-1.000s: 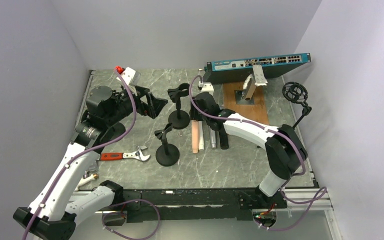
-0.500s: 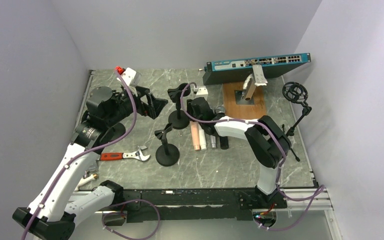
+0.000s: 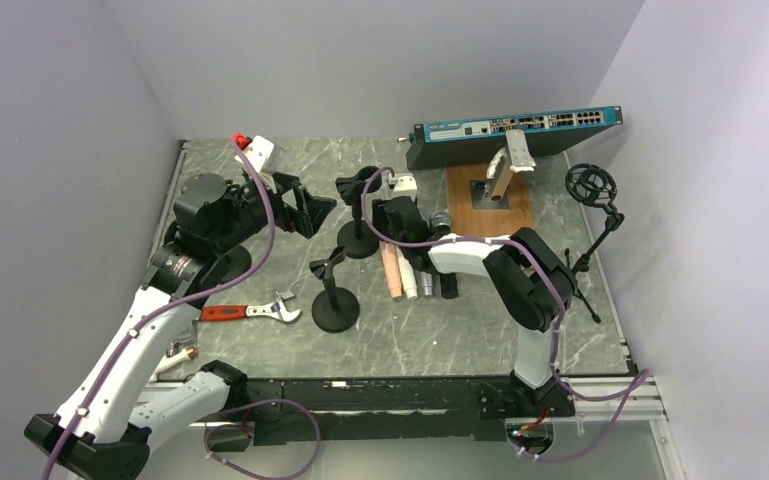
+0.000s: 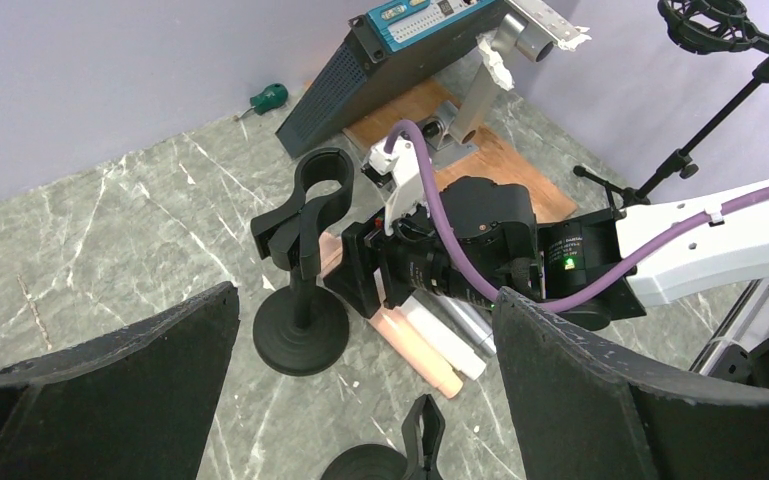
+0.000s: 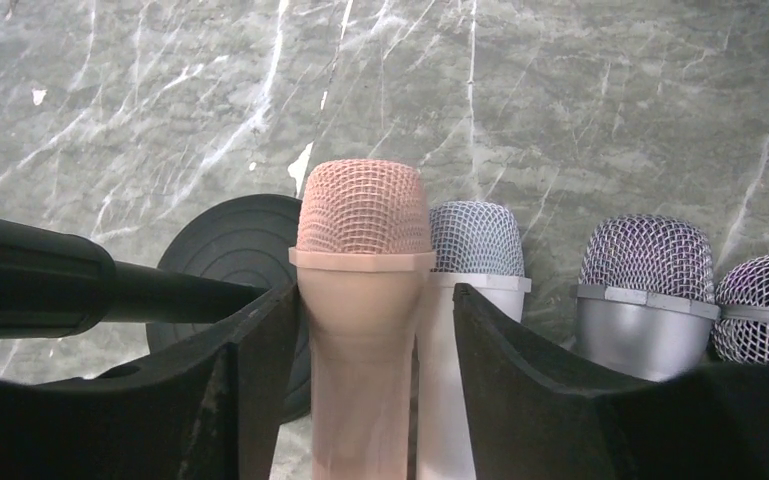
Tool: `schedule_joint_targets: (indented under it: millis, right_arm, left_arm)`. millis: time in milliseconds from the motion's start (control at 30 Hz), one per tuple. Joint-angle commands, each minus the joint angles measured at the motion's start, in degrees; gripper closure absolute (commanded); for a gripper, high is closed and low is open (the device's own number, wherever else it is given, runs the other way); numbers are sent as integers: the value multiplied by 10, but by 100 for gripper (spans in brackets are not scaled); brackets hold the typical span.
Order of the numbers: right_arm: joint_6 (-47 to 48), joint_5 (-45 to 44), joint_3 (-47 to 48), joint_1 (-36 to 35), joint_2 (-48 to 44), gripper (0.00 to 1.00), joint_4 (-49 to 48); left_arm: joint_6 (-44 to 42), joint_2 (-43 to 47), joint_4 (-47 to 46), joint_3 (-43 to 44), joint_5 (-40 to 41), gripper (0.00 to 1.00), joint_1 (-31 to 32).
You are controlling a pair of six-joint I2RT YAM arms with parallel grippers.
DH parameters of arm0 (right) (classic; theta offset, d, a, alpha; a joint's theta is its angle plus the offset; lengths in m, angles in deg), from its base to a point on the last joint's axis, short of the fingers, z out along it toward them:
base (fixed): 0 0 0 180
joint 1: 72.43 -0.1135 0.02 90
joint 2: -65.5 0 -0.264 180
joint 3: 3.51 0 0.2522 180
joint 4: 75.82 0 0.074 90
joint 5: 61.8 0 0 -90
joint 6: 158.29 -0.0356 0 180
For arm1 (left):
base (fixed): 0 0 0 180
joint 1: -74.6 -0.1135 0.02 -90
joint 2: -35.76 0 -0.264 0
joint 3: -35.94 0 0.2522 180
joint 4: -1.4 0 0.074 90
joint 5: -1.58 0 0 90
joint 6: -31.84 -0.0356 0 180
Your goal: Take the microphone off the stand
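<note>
Two black microphone stands stand mid-table, the far one point(image 3: 358, 215) and the near one point(image 3: 333, 297), and both clips are empty. A pink microphone point(image 3: 392, 270) lies flat on the table beside a white one point(image 3: 407, 275), a silver one and a black one. My right gripper point(image 3: 391, 238) is low over their heads, its jaws open and straddling the pink microphone point(image 5: 363, 260); its left finger point(image 5: 250, 340) is close against it. My left gripper point(image 3: 310, 208) hovers open and empty to the left of the far stand point(image 4: 303, 250).
A blue network switch point(image 3: 515, 128) leans at the back. In front of it is a wooden board point(image 3: 505, 210) with a metal bracket. A shock-mount stand point(image 3: 592, 185) is at the right edge. A red-handled wrench point(image 3: 250, 311) lies front left.
My right arm has folded back, and its gripper has moved left and down onto the heads of the lying microphones. The left arm has not moved.
</note>
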Motion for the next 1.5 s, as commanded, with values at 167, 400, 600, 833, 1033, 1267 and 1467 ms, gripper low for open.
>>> schedule_joint_targets:
  millis: [167,400,600,833,1033,1267,1467]
  right_arm:
    - [-5,-8,-38,4,-78,28,0]
    - [15,-38,-106,4,-213,21,32]
    - [21,-40,-117,4,-392,19,136]
    - [8,-183,-3,4,-543,9,392]
    - [-52,-319,112,6,-573,9,612]
    - [-181,-418,215,23,-530,8,858]
    - [-156,-315,169,153,-553,9,834]
  left_arm:
    - [-7,5,-8,5,3,1,2]
    - [-10,3,-6,5,6,1,6]
    - [-11,6,-6,5,9,1,9]
    - [-11,9,-5,6,9,1,10]
    - [-10,8,-7,6,6,1,10]
    - [-11,7,-6,4,8,1,12]
    - [-9,2,-7,5,8,0,18]
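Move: The peach microphone lies between the right hand's half-open fingers near its head, its middle about 6 cm back, 1 cm right and 1 cm below; the white one's middle is some 6 cm back and 5 cm right. The far black stand's base is roughly 5 cm left and 3 cm back, 2 cm lower. From the left hand the peach microphone is about 8 cm ahead, 14 cm right, 31 cm below. Fingers opening wider, the right hand leaves the peach microphone, rightward and up nearly 30 cm each, also back, turning clockwise. ##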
